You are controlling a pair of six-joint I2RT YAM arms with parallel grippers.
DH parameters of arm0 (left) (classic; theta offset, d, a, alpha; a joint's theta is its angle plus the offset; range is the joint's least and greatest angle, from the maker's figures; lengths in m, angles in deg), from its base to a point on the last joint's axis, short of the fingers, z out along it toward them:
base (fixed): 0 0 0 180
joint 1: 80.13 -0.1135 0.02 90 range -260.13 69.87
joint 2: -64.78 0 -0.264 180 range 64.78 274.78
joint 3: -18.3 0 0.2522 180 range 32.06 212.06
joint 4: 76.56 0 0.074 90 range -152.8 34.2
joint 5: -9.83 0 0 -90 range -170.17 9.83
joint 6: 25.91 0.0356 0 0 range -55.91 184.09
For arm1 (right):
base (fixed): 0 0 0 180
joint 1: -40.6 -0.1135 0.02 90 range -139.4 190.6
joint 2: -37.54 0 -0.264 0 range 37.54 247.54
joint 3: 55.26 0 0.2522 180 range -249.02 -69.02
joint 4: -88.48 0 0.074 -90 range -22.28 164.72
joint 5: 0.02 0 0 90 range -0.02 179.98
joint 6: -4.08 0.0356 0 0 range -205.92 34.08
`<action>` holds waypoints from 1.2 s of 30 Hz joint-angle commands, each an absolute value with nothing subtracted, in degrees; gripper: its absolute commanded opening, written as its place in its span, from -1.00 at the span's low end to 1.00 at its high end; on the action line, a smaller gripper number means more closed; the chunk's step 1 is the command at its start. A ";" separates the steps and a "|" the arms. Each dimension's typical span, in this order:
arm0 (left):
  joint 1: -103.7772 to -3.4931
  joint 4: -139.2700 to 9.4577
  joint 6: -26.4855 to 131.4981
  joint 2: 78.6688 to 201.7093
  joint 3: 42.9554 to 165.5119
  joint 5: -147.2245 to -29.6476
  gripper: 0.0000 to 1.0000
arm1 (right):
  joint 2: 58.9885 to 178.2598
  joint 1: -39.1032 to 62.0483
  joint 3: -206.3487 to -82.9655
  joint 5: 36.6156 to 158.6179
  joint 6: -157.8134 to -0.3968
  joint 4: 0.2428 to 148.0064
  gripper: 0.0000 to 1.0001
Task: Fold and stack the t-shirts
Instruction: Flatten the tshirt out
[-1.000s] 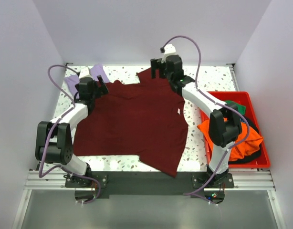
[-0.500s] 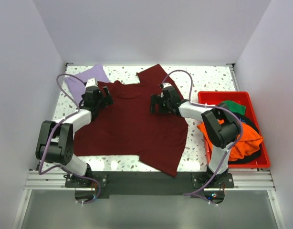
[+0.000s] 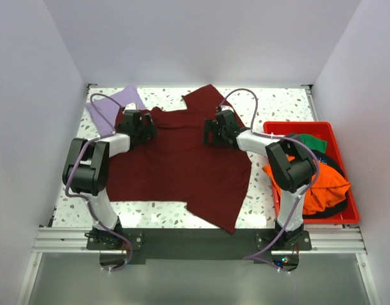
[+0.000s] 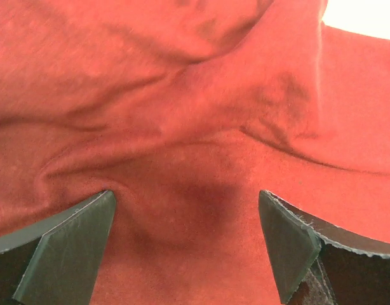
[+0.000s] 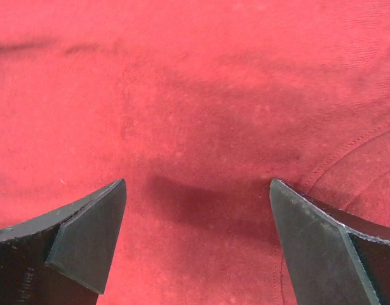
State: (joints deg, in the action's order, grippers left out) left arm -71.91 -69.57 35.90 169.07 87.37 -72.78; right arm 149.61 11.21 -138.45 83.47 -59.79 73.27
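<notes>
A large dark maroon t-shirt (image 3: pixel 176 168) lies spread over the middle of the table, one sleeve (image 3: pixel 204 98) pointing to the back. My left gripper (image 3: pixel 146 124) sits low over its upper left part, and my right gripper (image 3: pixel 210 132) over its upper right part. In the left wrist view the open gripper (image 4: pixel 185 197) frames wrinkled maroon cloth (image 4: pixel 182 95) with nothing between the fingers. The right gripper (image 5: pixel 197 184) also stands open over flat maroon cloth (image 5: pixel 195 82) with a seam at the right. A lavender t-shirt (image 3: pixel 112 105) lies at the back left.
A red bin (image 3: pixel 349 217) stands at the right edge and holds an orange t-shirt (image 3: pixel 322 187), a green one (image 3: pixel 314 142) and a black one (image 3: pixel 336 166). Bare speckled tabletop (image 3: pixel 150 216) shows along the front and at the back right.
The right gripper came forward from the back sleeve onto the shirt's upper right. The left gripper shifted right toward the collar and its arm swung in. Both stayed open.
</notes>
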 commanded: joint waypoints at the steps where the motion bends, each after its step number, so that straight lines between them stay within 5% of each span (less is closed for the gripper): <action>1: -71.70 -67.81 34.55 172.09 89.19 -76.31 1.00 | 151.89 14.40 -138.64 84.59 -56.31 73.30 0.97; 20: -69.59 -71.24 35.26 173.79 94.56 -74.11 1.00 | 162.00 21.88 -154.10 89.89 -59.10 69.36 0.97; 36: -61.24 -70.54 33.59 152.94 82.80 -61.72 1.00 | 136.96 15.82 -135.06 88.59 -64.74 79.11 0.95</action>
State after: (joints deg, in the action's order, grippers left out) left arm -61.59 -70.94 35.22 154.30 86.65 -65.72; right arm 141.11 18.75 -139.28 90.53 -63.35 75.87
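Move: Both hands are down on the spread t-shirt. Its middle lies about 10 cm back and 11 cm right of the left hand, and some 8 cm back and 11 cm left of the right hand, just below both. From the left hand the purple cloth is roughly 7 cm ahead and 12 cm left; from the right hand the far sleeve is about 13 cm ahead and 1 cm left. Both open hands push the t-shirt forward and rightward, the right about 9 cm, left 4, then lift clear. ##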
